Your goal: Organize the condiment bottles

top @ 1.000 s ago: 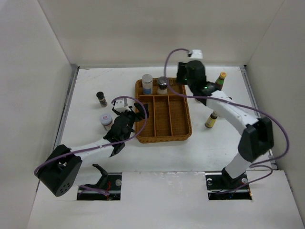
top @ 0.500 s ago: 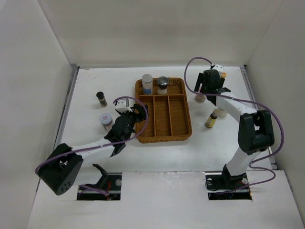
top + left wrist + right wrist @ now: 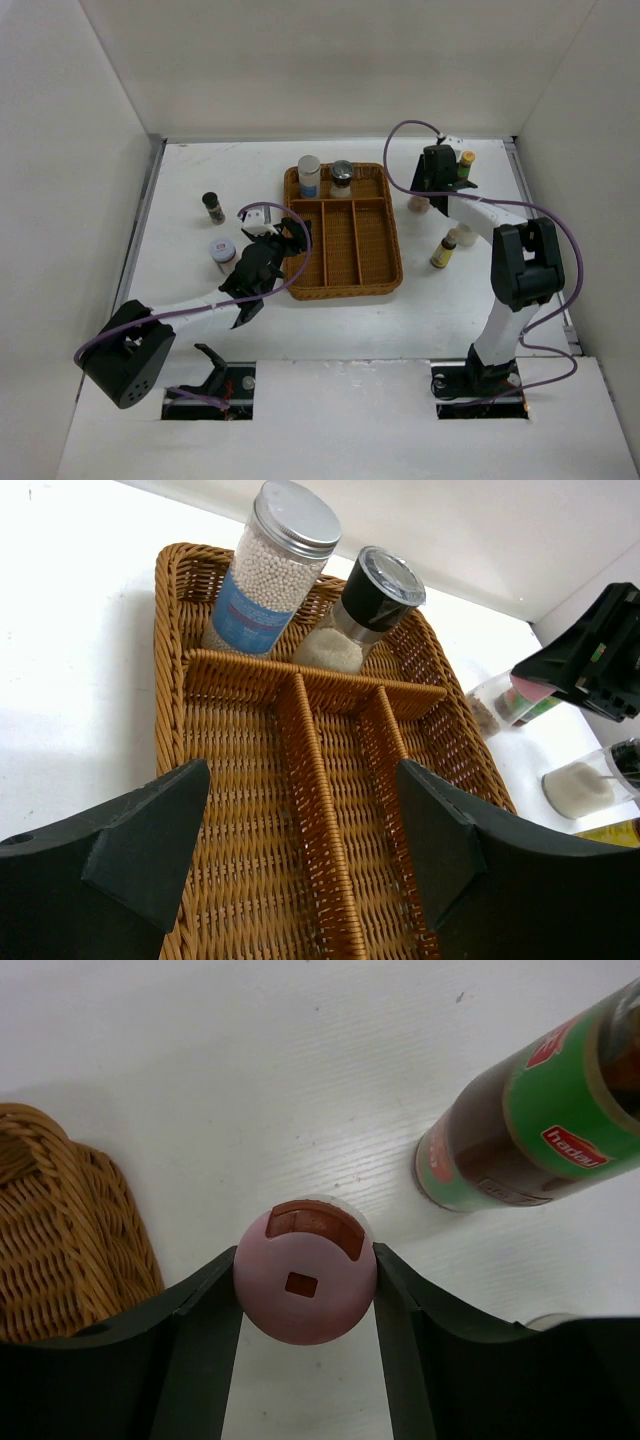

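My right gripper is shut on a pink-capped jar that stands on the table right of the wicker tray; both fingers press its cap. The tall green bottle with a red label stands just beyond it. From above, this jar is half hidden under my right gripper. My left gripper hovers open over the tray's left edge, with nothing between its fingers. A bead jar and a black-capped grinder stand in the tray's back compartment.
The wicker tray sits mid-table. Left of it stand a dark jar and a white-lidded jar. A small yellow bottle and a pale jar stand right of it. White walls enclose the table.
My right arm swung from the tray's back corner to the right, came down over the pink-capped jar and closed on it. My left gripper stayed over the tray and narrowed its jaws.
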`<act>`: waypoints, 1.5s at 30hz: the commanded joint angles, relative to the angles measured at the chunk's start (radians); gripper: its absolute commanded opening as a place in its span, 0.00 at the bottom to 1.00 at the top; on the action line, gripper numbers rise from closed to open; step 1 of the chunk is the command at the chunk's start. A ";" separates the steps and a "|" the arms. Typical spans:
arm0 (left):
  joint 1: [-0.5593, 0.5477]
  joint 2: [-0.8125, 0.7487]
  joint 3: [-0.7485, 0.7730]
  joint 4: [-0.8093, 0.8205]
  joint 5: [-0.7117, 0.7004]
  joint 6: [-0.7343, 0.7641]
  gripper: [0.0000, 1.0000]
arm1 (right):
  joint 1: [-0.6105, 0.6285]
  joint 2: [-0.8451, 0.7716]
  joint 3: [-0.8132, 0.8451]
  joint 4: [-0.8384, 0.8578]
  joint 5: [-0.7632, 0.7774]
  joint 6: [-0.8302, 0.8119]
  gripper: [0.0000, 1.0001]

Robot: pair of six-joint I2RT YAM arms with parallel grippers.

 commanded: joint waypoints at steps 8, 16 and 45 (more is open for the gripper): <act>0.004 0.008 0.005 0.066 0.010 -0.005 0.85 | 0.121 -0.193 0.029 0.192 0.060 -0.099 0.44; 0.011 0.001 0.000 0.066 0.001 -0.005 1.00 | 0.206 -0.068 0.166 0.152 -0.039 -0.061 0.45; 0.033 -0.049 0.045 -0.030 -0.032 0.003 0.99 | 0.249 -0.151 0.100 0.138 0.006 0.009 0.87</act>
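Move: The right hand already pinches the pink-capped bottle; its goal, the free right end of the basket's far compartment, lies about 14 cm to its left, 3 cm ahead and 4 cm down. The black-lidded jar stands roughly 21 cm left and 4 cm ahead, the white-grain jar 28 cm left and 4 cm ahead, the green bottle 9 cm right and 2 cm ahead. From the left hand, that free end lies some 15 cm ahead, 21 cm right and 11 cm below. Keeping its pinch on the pink cap, the right hand lifts the bottle about 13 cm and swings it some 14 cm left over the basket's right rim, turning counter-clockwise some 15 degrees, then lowers it beside the black-lidded jar. The fingers open and the hand lifts off empty by about 4 cm, starting back. Meanwhile the idle left hand spreads its fingers fully. ##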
